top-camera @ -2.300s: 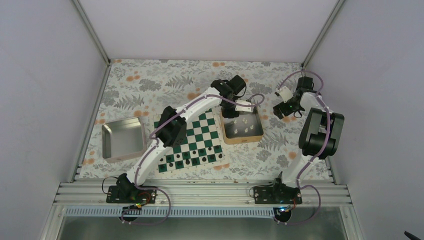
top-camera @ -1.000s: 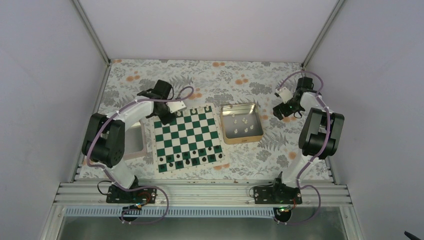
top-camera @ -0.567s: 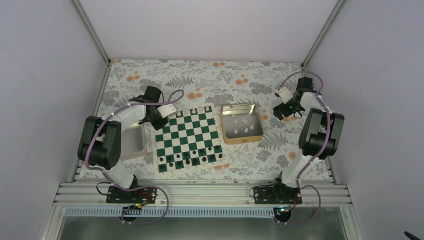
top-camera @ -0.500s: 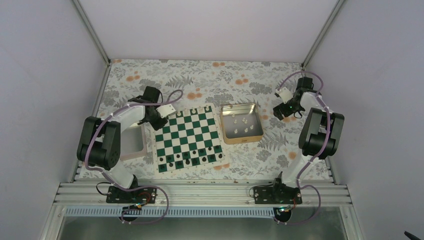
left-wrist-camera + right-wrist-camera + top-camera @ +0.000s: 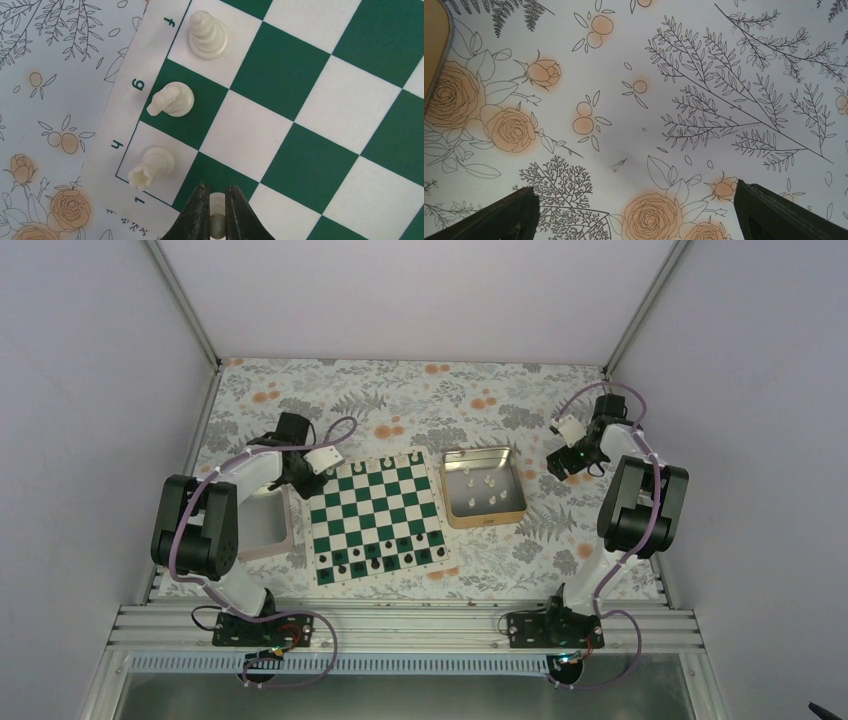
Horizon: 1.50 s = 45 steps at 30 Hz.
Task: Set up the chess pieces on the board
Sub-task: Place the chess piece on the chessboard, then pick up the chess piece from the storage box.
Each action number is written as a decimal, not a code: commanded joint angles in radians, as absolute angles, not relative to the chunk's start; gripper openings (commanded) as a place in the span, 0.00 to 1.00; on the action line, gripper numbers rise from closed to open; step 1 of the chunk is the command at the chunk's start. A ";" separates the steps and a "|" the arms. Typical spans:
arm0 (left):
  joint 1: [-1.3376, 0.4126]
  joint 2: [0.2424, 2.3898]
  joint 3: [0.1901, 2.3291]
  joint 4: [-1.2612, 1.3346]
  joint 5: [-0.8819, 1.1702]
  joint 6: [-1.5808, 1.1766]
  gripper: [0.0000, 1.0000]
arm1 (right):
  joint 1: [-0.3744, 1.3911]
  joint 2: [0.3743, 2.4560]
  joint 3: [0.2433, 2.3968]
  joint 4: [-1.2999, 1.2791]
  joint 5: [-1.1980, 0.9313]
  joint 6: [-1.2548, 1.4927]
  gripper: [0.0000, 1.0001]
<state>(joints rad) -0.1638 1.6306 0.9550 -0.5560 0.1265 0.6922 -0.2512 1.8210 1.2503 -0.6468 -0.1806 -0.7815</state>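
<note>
The green and white chessboard lies mid-table. My left gripper is shut on a small white chess piece, over the dark square beside the corner at the board's far left. On the edge squares stand a white rook, a knight and a bishop. Several white pieces lie in the tan tin. My right gripper is open and empty over the floral cloth, right of the tin.
Dark pieces stand in rows along the board's near edge. A grey square tray sits left of the board, partly under my left arm. The tin's corner shows at the left of the right wrist view.
My left arm has swung from the tin across to the board's far-left corner and has settled low over the corner squares. The right arm has not moved.
</note>
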 commanded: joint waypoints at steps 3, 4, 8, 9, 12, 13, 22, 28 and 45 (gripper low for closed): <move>-0.154 1.638 0.952 -0.540 0.152 0.715 0.07 | -0.259 1.819 1.269 -0.651 -0.171 -0.785 1.00; -0.154 1.639 0.953 -0.540 0.153 0.715 0.07 | -0.258 1.819 1.268 -0.649 -0.170 -0.786 1.00; -0.152 1.646 0.951 -0.545 0.153 0.720 0.07 | -0.259 1.821 1.268 -0.651 -0.169 -0.786 1.00; -0.151 1.647 0.949 -0.544 0.150 0.722 0.07 | -0.259 1.821 1.269 -0.650 -0.168 -0.788 1.00; -0.149 1.649 0.942 -0.538 0.148 0.724 0.15 | -0.258 1.822 1.269 -0.651 -0.169 -0.787 1.00; -0.149 1.649 0.943 -0.536 0.148 0.724 0.16 | -0.259 1.822 1.268 -0.650 -0.168 -0.787 1.00; -0.149 1.639 0.993 -0.591 0.139 0.731 0.21 | -0.259 1.821 1.266 -0.654 -0.169 -0.789 1.00; -0.204 1.559 1.137 -0.749 0.088 0.729 0.33 | -0.260 1.820 1.262 -0.653 -0.173 -0.793 1.00; -0.673 2.040 1.953 -0.866 0.190 0.735 0.45 | -0.262 1.796 1.268 -0.654 -0.183 -0.788 1.00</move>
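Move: The left hand holds a white pawn on the board's far-left side, with its target, the h2 square, right underneath, about 3 cm below the hand. The h1 rook stands some 4 cm straight ahead, the g1 knight about 5 cm ahead and 4 cm right, and the gold tray of unplaced pieces about 44 cm right and level with the hand. From the idle right hand, h2 lies about 63 cm left and 5 cm back. Staying put over h2, the left hand eases its fingers open from the pawn's head and lets go of it, then rises steeply off the board as the fingers keep opening to nearly half. Climbing about 18 cm, it swings some 22 cm right and a little forward, past the far edge of the board and towards the gold tray, while the wrist turns clockwise some 25 degrees and the fingertips tip outward. ##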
